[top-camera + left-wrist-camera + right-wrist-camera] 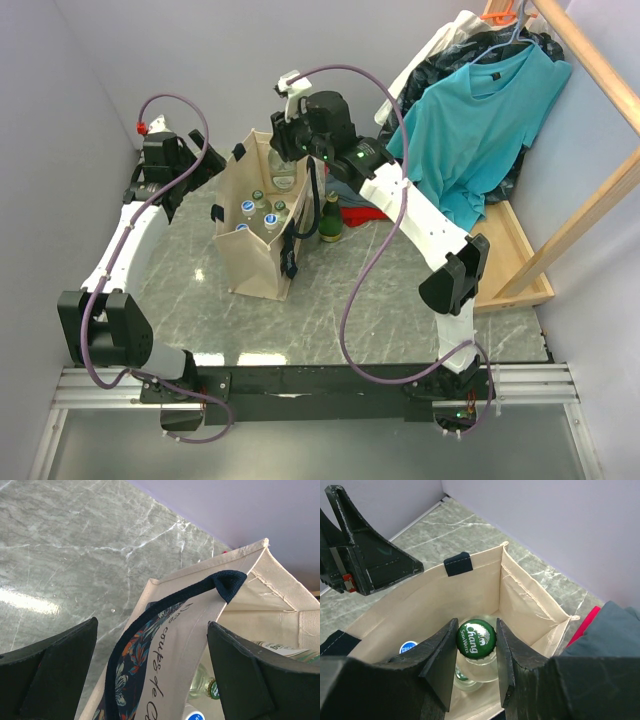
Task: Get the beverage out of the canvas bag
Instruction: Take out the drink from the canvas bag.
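The beige canvas bag stands upright at mid-table with several capped bottles inside. My right gripper is shut on the green "Chang" cap of a clear glass beverage bottle, which hangs inside the bag. Below it in the bag are a second green-capped bottle and a blue cap. My left gripper is open. Its fingers are in the air just left of the bag.
A dark green bottle stands on the table just right of the bag, beside a red object. A teal T-shirt hangs on a wooden rack at the right. Walls close the back and left.
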Controlling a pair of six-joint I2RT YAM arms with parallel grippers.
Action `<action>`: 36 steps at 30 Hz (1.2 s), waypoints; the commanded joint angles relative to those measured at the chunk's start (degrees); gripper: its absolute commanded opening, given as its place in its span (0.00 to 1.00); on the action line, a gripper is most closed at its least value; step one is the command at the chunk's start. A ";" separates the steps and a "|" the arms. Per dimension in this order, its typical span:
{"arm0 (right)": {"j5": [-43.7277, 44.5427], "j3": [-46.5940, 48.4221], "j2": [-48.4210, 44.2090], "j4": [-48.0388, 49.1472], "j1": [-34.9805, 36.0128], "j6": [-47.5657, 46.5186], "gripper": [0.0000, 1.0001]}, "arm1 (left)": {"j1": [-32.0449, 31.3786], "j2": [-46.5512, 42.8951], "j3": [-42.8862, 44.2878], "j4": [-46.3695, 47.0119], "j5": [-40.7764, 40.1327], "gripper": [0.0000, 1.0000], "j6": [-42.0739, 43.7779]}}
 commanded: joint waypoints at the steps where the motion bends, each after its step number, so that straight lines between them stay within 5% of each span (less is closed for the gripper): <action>1: 0.06 4.33 -8.49 11.32 0.45 -1.05 0.00 | -0.27 -1.81 -0.16 1.19 -0.03 0.96 -0.18; 36: 10.69 -1.56 -18.68 12.28 0.71 -8.78 0.00 | -0.27 -2.17 -0.60 1.63 -0.29 0.96 -0.36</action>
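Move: The right hand already holds a clear bottle by its green cap, half lifted in the bag's far right corner. The green bottle on the table outside stands about 10 cm right, 2 back and 26 below. The bag's middle is some 5 cm left and 3 back, 23 below; the remaining bottles about 6 left and 5 back. From the left hand the green bottle is roughly 25 cm right, 3 back, 15 below. Keeping its pinch on the green cap, the right hand draws the clear bottle up about 9 cm, slanting right and a little back. At the top of the lift it carries on to the right, some 5 cm in all, across the bag's right wall towards the green bottle's side, the fingers tipping up about 10 degrees. ##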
